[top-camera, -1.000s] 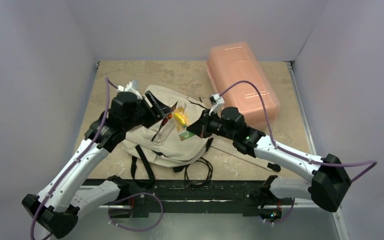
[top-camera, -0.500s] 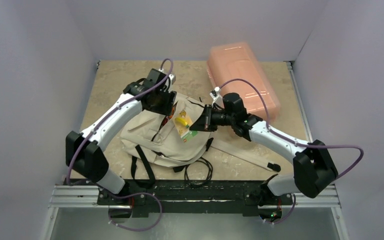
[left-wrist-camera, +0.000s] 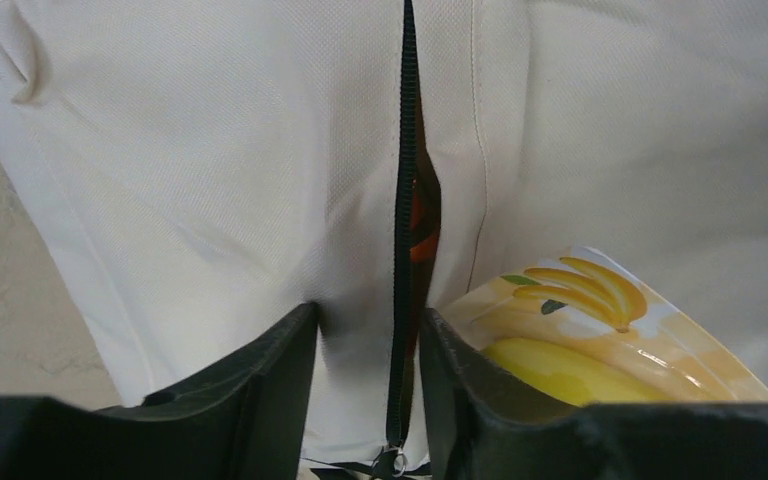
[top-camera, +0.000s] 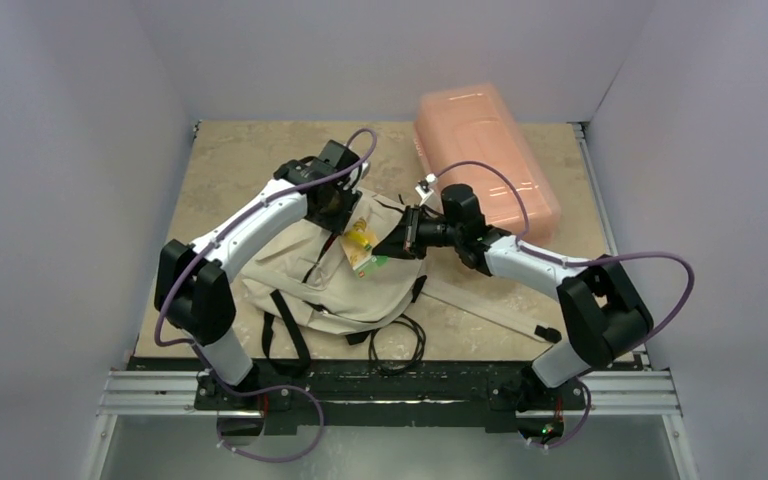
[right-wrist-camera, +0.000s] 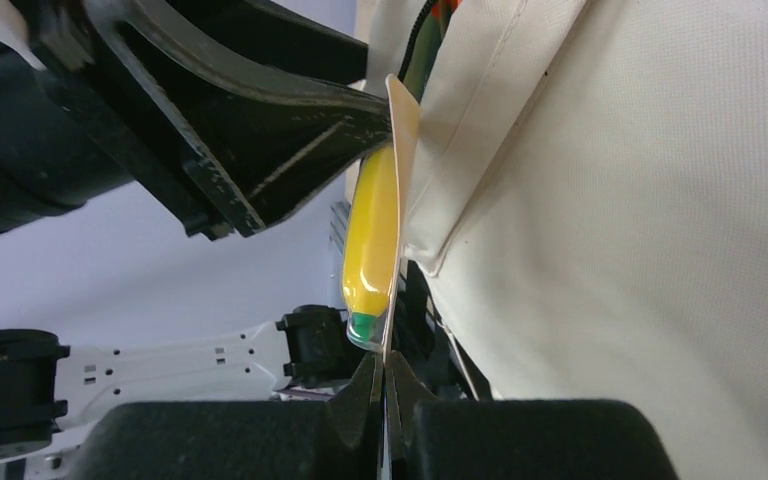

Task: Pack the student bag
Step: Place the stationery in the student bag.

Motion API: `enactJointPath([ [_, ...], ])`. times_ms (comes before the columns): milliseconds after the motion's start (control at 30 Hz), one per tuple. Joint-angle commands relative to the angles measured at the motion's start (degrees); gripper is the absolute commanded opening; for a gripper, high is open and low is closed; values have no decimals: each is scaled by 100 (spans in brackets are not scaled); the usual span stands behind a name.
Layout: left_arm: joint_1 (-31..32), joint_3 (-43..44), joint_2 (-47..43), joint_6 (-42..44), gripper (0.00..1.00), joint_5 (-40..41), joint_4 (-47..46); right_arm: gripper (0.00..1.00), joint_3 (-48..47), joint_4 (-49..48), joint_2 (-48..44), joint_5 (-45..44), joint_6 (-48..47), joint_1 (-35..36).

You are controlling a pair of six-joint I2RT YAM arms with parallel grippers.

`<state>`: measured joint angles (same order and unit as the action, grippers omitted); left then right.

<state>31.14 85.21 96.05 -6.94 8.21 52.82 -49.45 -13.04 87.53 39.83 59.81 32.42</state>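
The beige student bag lies flat mid-table with its black zipper partly parted, orange showing inside. My left gripper stands open at the bag's top end. Its fingertips straddle the zipper and the fabric edge beside it, just above the zip pull. A blister pack holding a yellow, green-capped item sits at the opening, by my left gripper's right finger. My right gripper is shut on the pack's card edge. It reaches in from the right.
A translucent pink plastic box stands at the back right, just behind the right arm. A black cable loop and black straps lie at the bag's near side. A long pale strip lies near right. Walls enclose three sides.
The left arm has turned and come down at the bag's top end, and its jaws have narrowed. The right gripper has shifted the pack slightly back and left.
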Motion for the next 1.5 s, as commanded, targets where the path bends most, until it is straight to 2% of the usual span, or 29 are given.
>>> enactJointPath([
  [0, 46, 277, 180, 184, 36, 156, 93, 0, 137, -1219, 174, 187, 878, -42],
  [100, 44, 163, 117, 205, 29, 41, -53, 0, 267, -1667, 297, 161, 1244, -37],
  [167, 49, 152, 143, 209, 19, -12, -68, 0, 309, -1886, 397, 140, 1423, -38],
  [233, 47, 160, 121, 184, 3, 15, -46, 0, 323, -1946, 436, 85, 1488, -35],
  [267, 49, 129, 67, 162, 0, 52, -77, 0, 330, -1932, 451, 20, 1501, -42],
  [533, 46, -425, -709, 17, 0, -68, -630, 0, 342, -2707, 1099, -61, 2021, -27],
  [700, 49, -802, -1252, -32, 0, -37, -1054, 0, 157, -2542, 1238, -333, 1977, 104],
  [900, 44, -807, -1317, -97, 0, -407, -1122, 0, -848, -2997, 2168, -521, 2130, 497],
  [1067, 36, -830, -1324, -88, 0, -583, -1176, 0, -1875, -2938, 2916, -1182, 1881, 822],
  [1100, 40, -835, -1330, -88, 0, -612, -1171, 2, -2082, -2915, 2970, -1309, 1644, 848],
  [1167, 41, -875, -1349, -88, 0, -605, -1188, 21, -2356, -2316, 2964, -1394, 1091, 881],
  [1200, 41, -886, -1345, -90, 0, -552, -1177, 33, -2246, -2128, 2848, -1443, 897, 886],
  [1267, 42, -868, -1328, -88, 0, -510, -1100, 47, -1695, -2182, 2354, -1585, 631, 887],
  [1367, 40, -821, -1304, -144, 0, -511, -1042, 59, -1278, -1517, 1673, -1687, -54, 878],
  [1467, 34, -749, -1253, -217, 0, -579, -965, 62, -979, -972, 1133, -1662, -611, 849],
])
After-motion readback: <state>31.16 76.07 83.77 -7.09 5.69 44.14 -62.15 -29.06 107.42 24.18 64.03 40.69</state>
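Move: The near-upright left hand has the zipped edge of the student bag's opening between its open fingers, about 2 cm below and 1 cm ahead. The opening lies some 10 cm left of the right hand, 4 cm farther out and 3 cm lower. The banana pack in the right fingers is centred roughly 4 cm left and 1 cm ahead of that hand. Inside the opening, an orange item lies 3 cm ahead, 2 cm right and 5 cm below the left hand. Down a centimetre, the left hand shuts its fingers on the zipped edge and pinches it, then raises it about 4 cm and keeps hold. Leftward and forward, slowly and then fast, the right hand carries the banana pack some 14 cm into the opening, dipping slightly, opens its fingers to let go, and draws back right about 4 cm. ##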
